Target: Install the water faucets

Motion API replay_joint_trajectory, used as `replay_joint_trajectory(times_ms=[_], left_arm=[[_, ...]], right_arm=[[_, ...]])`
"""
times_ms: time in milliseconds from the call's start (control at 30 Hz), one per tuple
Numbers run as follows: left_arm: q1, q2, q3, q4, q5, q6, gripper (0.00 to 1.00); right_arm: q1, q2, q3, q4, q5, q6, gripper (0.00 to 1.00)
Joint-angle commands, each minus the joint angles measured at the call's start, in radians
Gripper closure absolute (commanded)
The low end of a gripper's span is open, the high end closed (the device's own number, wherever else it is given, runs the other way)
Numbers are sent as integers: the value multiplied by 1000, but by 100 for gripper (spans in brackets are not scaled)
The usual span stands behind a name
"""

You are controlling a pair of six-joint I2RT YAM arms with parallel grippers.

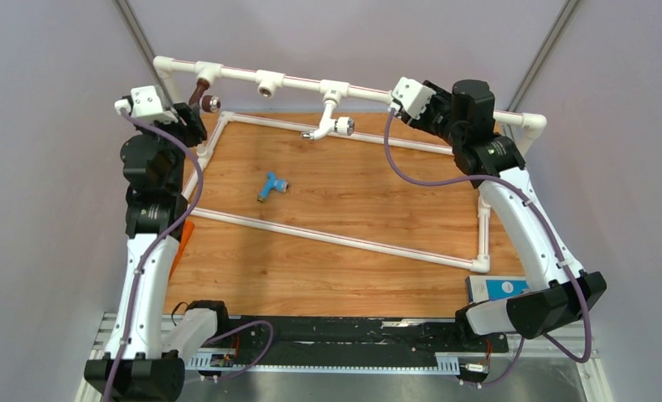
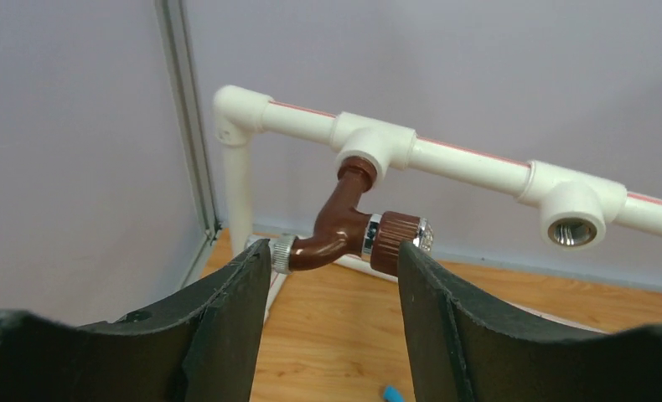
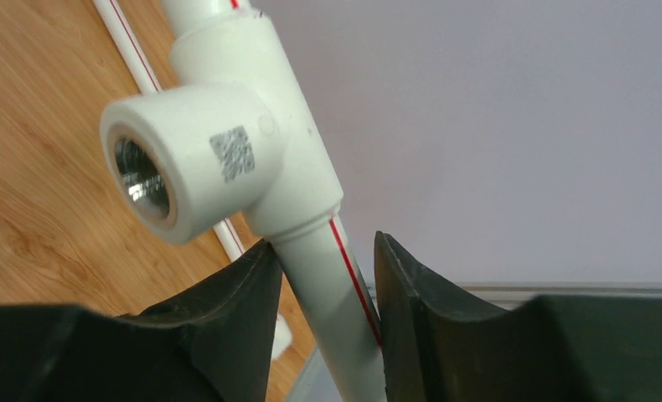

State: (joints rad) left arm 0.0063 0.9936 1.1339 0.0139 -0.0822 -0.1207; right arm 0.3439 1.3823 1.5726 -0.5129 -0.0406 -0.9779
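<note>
A dark brown faucet hangs screwed into the leftmost tee of the white pipe frame. My left gripper is open, its fingertips flanking the faucet's spout end and handle with no grip on them. A white faucet hangs from a tee further right. A light blue faucet lies loose on the wooden board. My right gripper is part open around the frame's top pipe, just beside an empty tee socket.
Another empty threaded tee sits between the brown and white faucets. The frame's lower pipes run along and across the wooden board. A blue box lies at the near right corner, an orange item at the left edge.
</note>
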Motion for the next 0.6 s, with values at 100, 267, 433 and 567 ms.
replay_joint_trajectory(times_ms=[100, 267, 433, 567], left_arm=[[0, -197, 12, -171, -172, -14, 35], [0, -332, -58, -223, -274, 5, 35], [-2, -501, -222, -120, -243, 23, 34], [-3, -639, -332, -51, -208, 56, 34]], right_arm=[[1, 49, 111, -12, 16, 263, 17], [0, 9, 182, 2, 7, 332, 0], [0, -90, 152, 86, 39, 447, 0], [1, -238, 9, 233, 195, 576, 0]])
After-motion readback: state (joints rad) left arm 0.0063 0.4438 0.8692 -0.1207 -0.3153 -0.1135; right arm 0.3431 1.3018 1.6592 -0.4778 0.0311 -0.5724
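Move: Some 7 cm ahead of the empty left hand and 3 cm below it hangs the brown faucet, already in its tee; the empty tee is about 11 cm ahead and 12 cm to the right. The blue faucet lies on the table, 4 cm ahead, 10 cm right and 40 cm below. The right hand grips the top pipe, with a second open tee 5 cm to its left; the blue faucet is roughly 33 cm left and 36 cm below. Backing away from the brown faucet, the left hand travels some 14 cm towards its base and 4 cm left, bulging about 3 cm upward on the way and turning slightly counter-clockwise, fingers still open. The right hand lets go of the top pipe, opening wide; it dips about a centimetre, then rises to 5 cm above its start, drawing slightly back and rolling its left side up some 20 degrees. ##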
